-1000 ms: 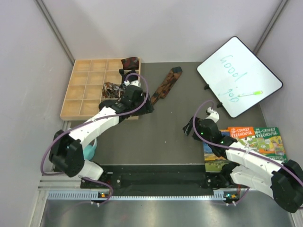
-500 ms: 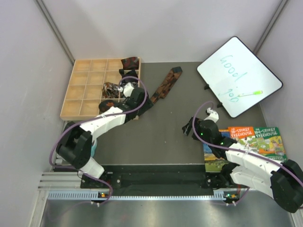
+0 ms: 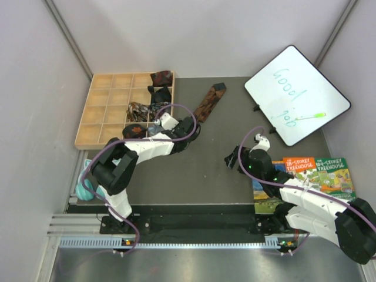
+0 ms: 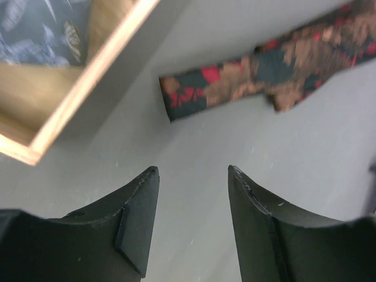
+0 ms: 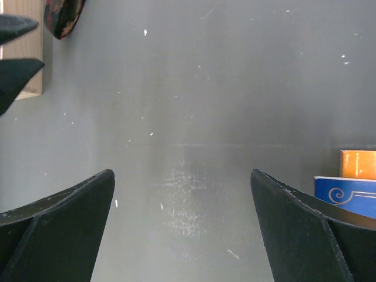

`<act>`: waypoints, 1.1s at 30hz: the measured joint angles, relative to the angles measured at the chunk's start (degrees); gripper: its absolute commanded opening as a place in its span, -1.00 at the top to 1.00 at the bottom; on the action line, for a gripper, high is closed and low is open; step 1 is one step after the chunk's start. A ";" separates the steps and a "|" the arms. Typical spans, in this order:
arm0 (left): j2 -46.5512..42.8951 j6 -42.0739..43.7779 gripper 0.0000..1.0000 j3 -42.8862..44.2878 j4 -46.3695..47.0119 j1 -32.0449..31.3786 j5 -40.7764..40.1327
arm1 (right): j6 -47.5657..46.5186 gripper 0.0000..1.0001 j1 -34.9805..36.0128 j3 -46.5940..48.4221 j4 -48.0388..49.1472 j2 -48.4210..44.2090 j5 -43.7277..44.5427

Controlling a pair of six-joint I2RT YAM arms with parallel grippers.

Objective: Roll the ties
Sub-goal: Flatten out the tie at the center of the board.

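Note:
The long dark tie with rust-orange print lies flat on the grey mat, right of the wooden tray. In the left wrist view its near end lies just ahead of my fingertips. My left gripper is open and empty, low over the mat beside the tray's right front corner. Rolled ties sit in the tray: dark red, black, multicolour, grey-blue. My right gripper is open and empty over bare mat.
A whiteboard leans at the back right. Books lie at the right, under the right arm, with an edge in the right wrist view. Teal headphones lie by the left arm's base. Walls close in on both sides.
My left gripper has swung right, off the tray's right edge, onto the mat at the long tie's near end. The teal headphones are uncovered. The right gripper has barely shifted.

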 measured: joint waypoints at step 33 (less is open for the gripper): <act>12.81 -5.49 -0.06 11.69 -8.96 1.09 -10.51 | -2.32 -0.98 0.00 -0.07 3.21 1.70 -2.80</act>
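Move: Ahead of the left hand lies the patterned tie, its middle about 11 cm farther out, 4 cm right and 5 cm below; its near end is only some 3 cm ahead and 2 cm left, just as low. The grey rolled tie in the tray lies roughly 5 cm ahead and 12 cm left, the tray's middle about 8 cm ahead and 25 cm left. From the right hand the patterned tie is some 20 cm ahead and 12 cm left. Easing the left hand forward and to the left over the board, then mostly sinking, by about 3.5 cm forward, 3 cm down and 2 cm left in all, it brings the fingertips down close around the tie's near end. The wrist turns some 10 degrees counter-clockwise as its left side rises about as much; the fingers stay half open. Whether the right-hand fingertip touches the tie's edge can't be seen. ##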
